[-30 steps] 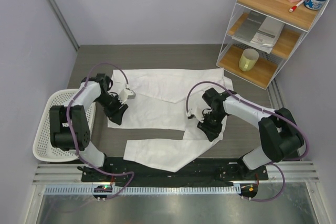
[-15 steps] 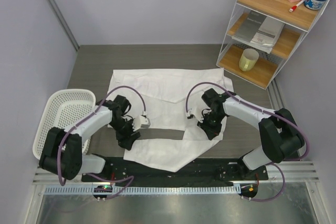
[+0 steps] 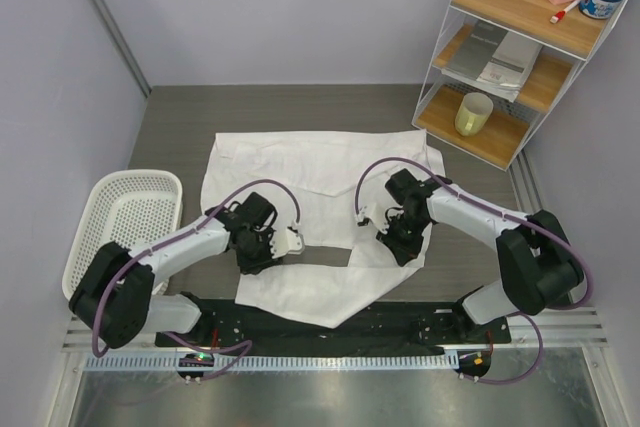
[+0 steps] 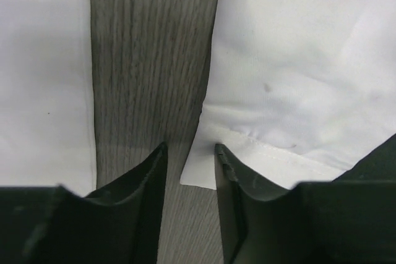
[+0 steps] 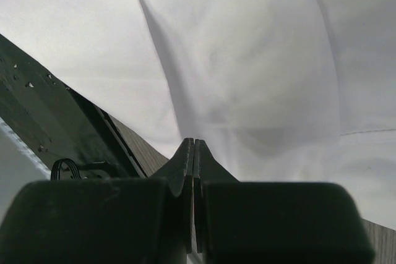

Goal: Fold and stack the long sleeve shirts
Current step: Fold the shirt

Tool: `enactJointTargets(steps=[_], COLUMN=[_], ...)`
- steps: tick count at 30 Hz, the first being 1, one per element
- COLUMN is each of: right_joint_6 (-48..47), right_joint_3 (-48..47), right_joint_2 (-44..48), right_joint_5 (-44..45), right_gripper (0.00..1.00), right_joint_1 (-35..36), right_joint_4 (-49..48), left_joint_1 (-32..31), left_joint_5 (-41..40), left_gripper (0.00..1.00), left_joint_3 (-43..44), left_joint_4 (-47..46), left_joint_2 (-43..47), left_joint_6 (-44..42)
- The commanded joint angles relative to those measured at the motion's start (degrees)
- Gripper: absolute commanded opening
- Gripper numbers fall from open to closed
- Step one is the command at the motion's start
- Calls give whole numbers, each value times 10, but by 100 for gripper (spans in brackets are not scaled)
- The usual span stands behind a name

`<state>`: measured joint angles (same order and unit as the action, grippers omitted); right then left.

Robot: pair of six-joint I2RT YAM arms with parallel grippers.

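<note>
One white long sleeve shirt (image 3: 320, 172) lies spread on the grey table, with a sleeve (image 3: 300, 295) bent along the near edge. My left gripper (image 3: 270, 245) hovers low over the bare strip between body and sleeve. In the left wrist view it (image 4: 189, 150) is open, and a hemmed corner of the shirt (image 4: 204, 171) lies between its tips. My right gripper (image 3: 392, 237) sits on the shirt's right side. In the right wrist view it (image 5: 194, 143) is shut, and a crease of white cloth (image 5: 247, 60) runs into its tips.
A white perforated basket (image 3: 92, 232) stands at the left edge, close to the left arm. A wire shelf unit (image 3: 520, 47) at the back right holds a yellow cup (image 3: 473, 113), booklets and small items. The black mounting rail (image 3: 400, 322) runs along the near edge.
My left arm swung from the shirt's left side, near the basket, to the near middle. The shirt's left edge now lies further left. My right gripper closed on the cloth where it stood.
</note>
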<state>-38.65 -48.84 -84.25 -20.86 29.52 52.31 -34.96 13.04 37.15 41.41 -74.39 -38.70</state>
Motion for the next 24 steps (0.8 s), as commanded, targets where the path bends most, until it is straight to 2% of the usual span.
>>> enactJointTargets(steps=[1, 4, 5, 12, 17, 20, 21, 24], right_joint_6=[7, 10, 11, 31, 51, 68, 72, 82], right_joint_3=[-1, -3, -4, -4, -10, -18, -20, -25], right_joint_2=[22, 25, 26, 30, 22, 15, 14, 15], right_joint_5=[4, 6, 7, 30, 52, 57, 57, 59], right_gripper=[1, 1, 1, 1, 1, 1, 1, 1], right_joint_1=[2, 2, 3, 2, -2, -8, -10, -18], right_joint_4=[-8, -9, -10, -34, -61, -75, -82, -88], left_joint_1=[-18, -20, -20, -19, -28, -86, -142, -169], left_joint_5=[-35, -23, -20, 57, 158, 189, 195, 270], left_gripper=[32, 10, 0, 0, 0, 0, 0, 0], left_joint_3=[4, 11, 13, 92, 165, 175, 180, 208], left_joint_4=[-30, -11, -5, 78, 155, 173, 171, 183], left_joint_2=[-16, -12, -7, 76, 91, 113, 120, 110], left_joint_6=[19, 19, 25, 34, 28, 16, 26, 54])
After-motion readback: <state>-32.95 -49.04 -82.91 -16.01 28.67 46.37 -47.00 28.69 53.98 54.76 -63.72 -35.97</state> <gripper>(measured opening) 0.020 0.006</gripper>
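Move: The cuff's far corner at the near sleeve's left end lies almost directly under the left hand's half-open fingers, about 1 cm below and 1 cm left. From that hand, the shirt body's middle is some 14 cm ahead and 13 cm right, and the white basket's middle about 5 cm ahead and 23 cm left. The right hand, shut over the sleeve's other end, has the cuff corner some 29 cm to its left and 1 cm back. The left fingers shut on the cuff corner and pinch the cloth, then lift it about 12 cm while carrying it some 8 cm right over its own sleeve, with the wrist tilting the fingertips farther right. Late on, the hand swings back about 5 cm towards the base. The right hand, still shut, glides about 3 cm forward just over the cloth. ##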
